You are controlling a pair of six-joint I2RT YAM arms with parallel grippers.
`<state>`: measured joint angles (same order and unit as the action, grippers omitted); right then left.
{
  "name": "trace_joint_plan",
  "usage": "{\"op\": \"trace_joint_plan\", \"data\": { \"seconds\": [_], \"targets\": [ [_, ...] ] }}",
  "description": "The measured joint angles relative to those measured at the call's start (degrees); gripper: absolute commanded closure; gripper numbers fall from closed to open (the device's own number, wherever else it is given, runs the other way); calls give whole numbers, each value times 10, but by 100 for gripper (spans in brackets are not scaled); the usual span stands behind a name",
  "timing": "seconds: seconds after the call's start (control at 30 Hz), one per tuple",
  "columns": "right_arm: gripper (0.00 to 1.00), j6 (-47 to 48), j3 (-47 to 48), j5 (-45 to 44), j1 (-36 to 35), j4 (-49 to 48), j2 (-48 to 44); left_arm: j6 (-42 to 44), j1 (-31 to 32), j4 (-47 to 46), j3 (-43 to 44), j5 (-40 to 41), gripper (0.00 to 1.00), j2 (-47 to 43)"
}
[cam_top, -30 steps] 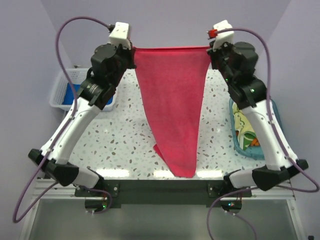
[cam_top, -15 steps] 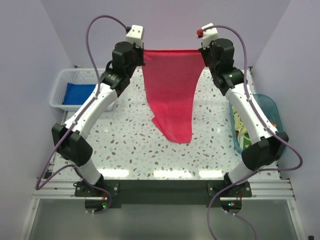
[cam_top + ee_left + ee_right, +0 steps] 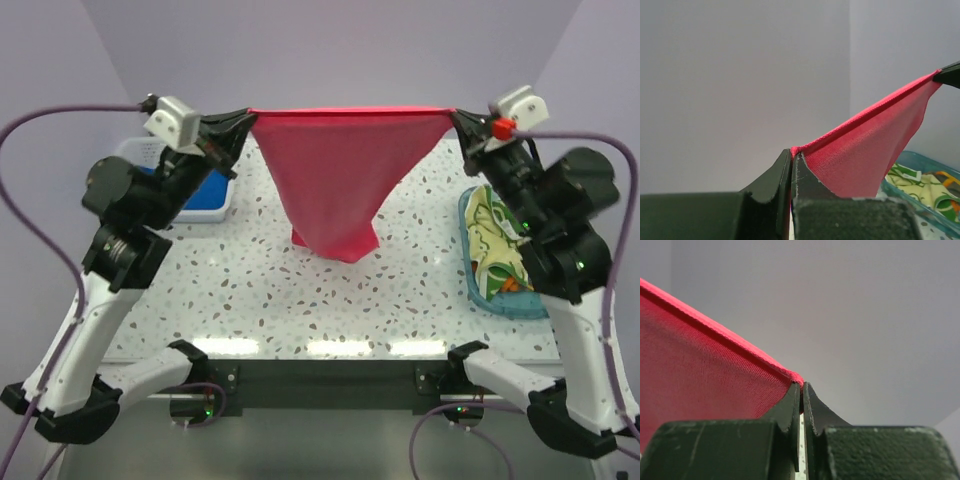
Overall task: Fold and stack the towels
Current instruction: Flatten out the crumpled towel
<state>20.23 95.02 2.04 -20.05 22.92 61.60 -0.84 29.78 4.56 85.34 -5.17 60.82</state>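
Observation:
A pink towel (image 3: 340, 170) hangs stretched in the air between my two grippers, its top edge taut and its lower point touching the table. My left gripper (image 3: 245, 115) is shut on the towel's left corner (image 3: 796, 150). On the other side, my right gripper (image 3: 455, 113) is shut on the right corner (image 3: 799, 377). A green and yellow patterned towel (image 3: 495, 240) lies in the clear blue tub (image 3: 480, 295) at the right. A blue towel (image 3: 205, 190) lies in the white basket (image 3: 125, 155) at the left, partly hidden by my left arm.
The speckled table (image 3: 250, 290) runs between the white basket at the left edge and the blue tub at the right edge. Purple walls close in at the back and both sides. Both arms' bases sit at the near edge.
Both grippers have spread far apart and come nearer, pulling the pink towel's top edge wide and taut. The hanging part is now shorter and broader.

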Motion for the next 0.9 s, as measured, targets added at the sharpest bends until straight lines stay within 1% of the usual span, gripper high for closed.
{"op": "trace_joint_plan", "data": {
  "seconds": [0.13,0.27,0.43,0.57,0.67,0.77,0.9],
  "targets": [
    [100,-11,19,71,-2,33,-63,-1,3,16,5,-58,100,-54],
    [100,-17,57,100,-2,64,-69,-2,3,47,32,-85,100,-62],
    [100,-27,86,108,-2,78,-52,-5,3,75,72,-89,100,-54],
    [100,-32,89,92,-2,67,-21,-4,3,74,86,-52,100,-28],
    [100,-33,86,51,-1,38,21,3,3,66,92,11,100,23],
    [100,-31,76,0,3,1,76,14,-4,54,100,76,100,95],
    [100,-21,57,-70,10,-51,180,20,-31,26,103,138,100,232]
  ]
}}
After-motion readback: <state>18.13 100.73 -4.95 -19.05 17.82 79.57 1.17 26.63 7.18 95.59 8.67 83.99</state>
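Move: Both grippers already pinch the pink towel's top corners high over the table; the towel hangs between them, its middle about 16 cm right of the left hand and some 27 cm down. The bare table middle lies some 53 cm below, 12 cm right of the left hand and 20 cm left of the right, level with both. From the left hand the white bin is 18 cm ahead, 26 cm left; from the right, the blue bin is 3 cm back, 25 cm right, both nearly 50 cm down. Keeping the top hem stretched between their shut fingers, both hands together first draw the pink towel back about 8 cm and up some 4 to 5 cm, slowing into a brief turn-round. Then they fling it forward about 20 cm, still speeding up and sinking roughly 10 cm towards the far side of the table, while the wrists tip down some 15 to 20 degrees and the fingers of both hands swing outwards to point more nearly straight ahead. ##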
